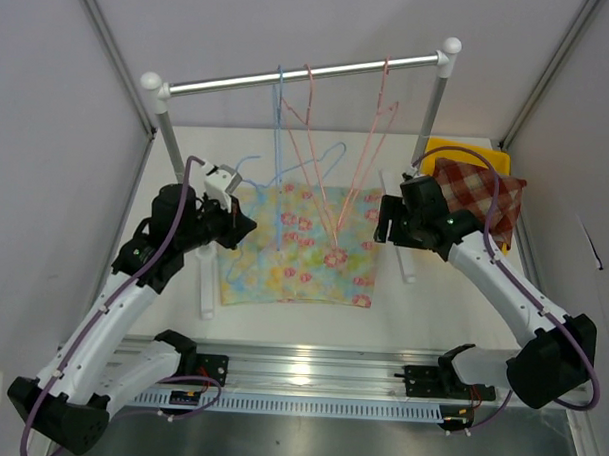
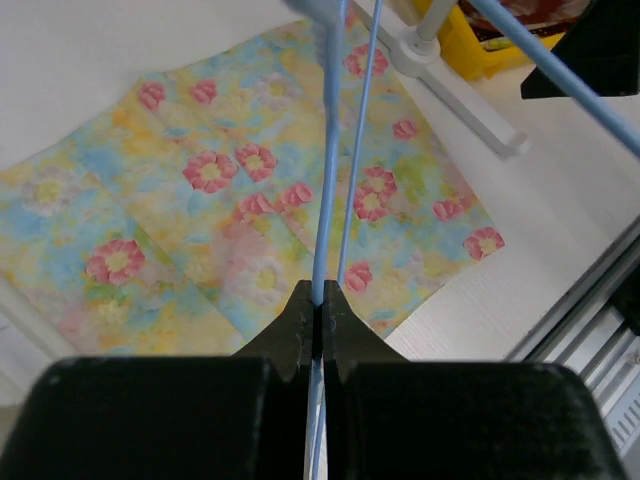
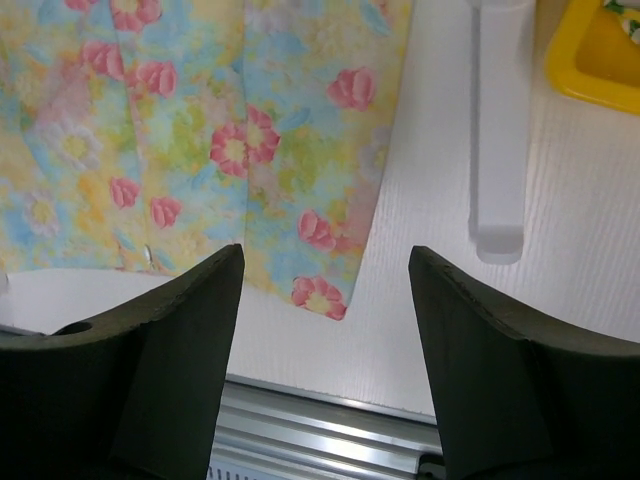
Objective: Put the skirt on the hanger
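The floral skirt (image 1: 302,246) lies flat on the white table under the rail; it also shows in the left wrist view (image 2: 240,200) and the right wrist view (image 3: 220,130). A blue hanger (image 1: 279,137) hangs from the rail (image 1: 300,76), straight down. My left gripper (image 1: 237,226) is shut on a second blue hanger's wire (image 2: 330,200) above the skirt's left edge. My right gripper (image 1: 387,223) is open and empty above the skirt's right edge; in its own view (image 3: 327,268) the skirt's near right corner lies between its fingers.
Two pink hangers (image 1: 317,148) hang on the rail beside the blue one. A yellow bin (image 1: 457,153) with a red checked cloth (image 1: 481,194) stands at the back right. The rack's white feet (image 1: 207,285) (image 3: 497,130) lie on either side of the skirt.
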Controlling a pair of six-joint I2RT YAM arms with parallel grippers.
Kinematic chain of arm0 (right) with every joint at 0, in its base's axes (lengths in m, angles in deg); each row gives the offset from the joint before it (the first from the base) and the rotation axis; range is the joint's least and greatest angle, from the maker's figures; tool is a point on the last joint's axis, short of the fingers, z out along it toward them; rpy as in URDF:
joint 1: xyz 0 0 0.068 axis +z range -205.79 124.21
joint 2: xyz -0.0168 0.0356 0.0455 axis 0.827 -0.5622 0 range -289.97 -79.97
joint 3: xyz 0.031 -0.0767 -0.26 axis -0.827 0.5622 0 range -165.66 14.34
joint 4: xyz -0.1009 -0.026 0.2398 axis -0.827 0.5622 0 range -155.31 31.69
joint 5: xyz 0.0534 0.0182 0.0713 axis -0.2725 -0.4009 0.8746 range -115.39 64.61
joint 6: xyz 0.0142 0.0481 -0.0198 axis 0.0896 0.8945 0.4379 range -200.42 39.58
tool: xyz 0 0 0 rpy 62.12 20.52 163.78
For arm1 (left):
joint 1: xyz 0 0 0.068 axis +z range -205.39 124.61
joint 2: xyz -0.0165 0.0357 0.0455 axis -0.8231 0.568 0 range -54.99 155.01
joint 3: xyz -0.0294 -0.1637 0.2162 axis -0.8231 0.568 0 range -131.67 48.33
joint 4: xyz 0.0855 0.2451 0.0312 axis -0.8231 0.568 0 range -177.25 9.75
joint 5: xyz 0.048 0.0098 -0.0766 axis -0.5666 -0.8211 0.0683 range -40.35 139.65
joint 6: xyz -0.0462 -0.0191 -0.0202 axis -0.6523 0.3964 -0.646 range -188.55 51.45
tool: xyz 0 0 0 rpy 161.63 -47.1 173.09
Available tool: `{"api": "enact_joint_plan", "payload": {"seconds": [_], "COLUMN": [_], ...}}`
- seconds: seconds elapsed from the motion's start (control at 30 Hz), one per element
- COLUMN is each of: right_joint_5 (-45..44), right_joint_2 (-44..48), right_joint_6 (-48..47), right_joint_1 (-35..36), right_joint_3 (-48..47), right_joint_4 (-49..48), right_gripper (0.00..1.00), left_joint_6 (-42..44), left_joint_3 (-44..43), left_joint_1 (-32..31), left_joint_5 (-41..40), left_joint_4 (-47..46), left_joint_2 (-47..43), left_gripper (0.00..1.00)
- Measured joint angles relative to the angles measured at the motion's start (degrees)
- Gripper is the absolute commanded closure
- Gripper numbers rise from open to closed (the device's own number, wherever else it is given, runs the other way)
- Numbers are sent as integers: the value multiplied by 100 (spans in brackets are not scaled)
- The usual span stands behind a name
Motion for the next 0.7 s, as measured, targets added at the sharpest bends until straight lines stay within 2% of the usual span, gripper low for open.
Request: {"api": "enact_joint_plan", "payload": {"seconds": [0.2,0.37,0.53,0.7], "right_joint_5": [22,79,129,264], "right_joint_2": [-2,-155,-682,-1532], "right_joint_6": [-4,-22,-61,-144], "right_joint_1": [-433,-597,-800,-1137], "right_joint_3": [278,299,273,-103], "right_joint_4": [-15,-103,-269,-374], "right_gripper": [27,27,27,28], "left_joint_6": [-354,-789,-1187,-1305], "left_joint_3": [177,258,258,258], "left_joint_1": [-2,-2,70,490], "left_joint_5": [-564,-1373,-2253,-2437], "left_joint_4": [463,997,1427,1425], "left_joint_2": [-754,-1043,-758,-118], "left_gripper": [100,100,100,100]}}
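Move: The left hand holds a blue hanger above the skirt, whose middle lies about 10 cm ahead, 19 cm right and 25 cm below. The rack's left foot bar is roughly 9 cm left and 2 cm back, down on the table. From the empty right hand, the skirt's middle is some 31 cm left, 7 cm ahead and 17 cm below; the yellow bin stands about 23 cm ahead, 20 cm right, 14 cm below. Left keeps the blue hanger, swinging about 9 cm left and down 6; open right sinks 7 cm, forward-right. ##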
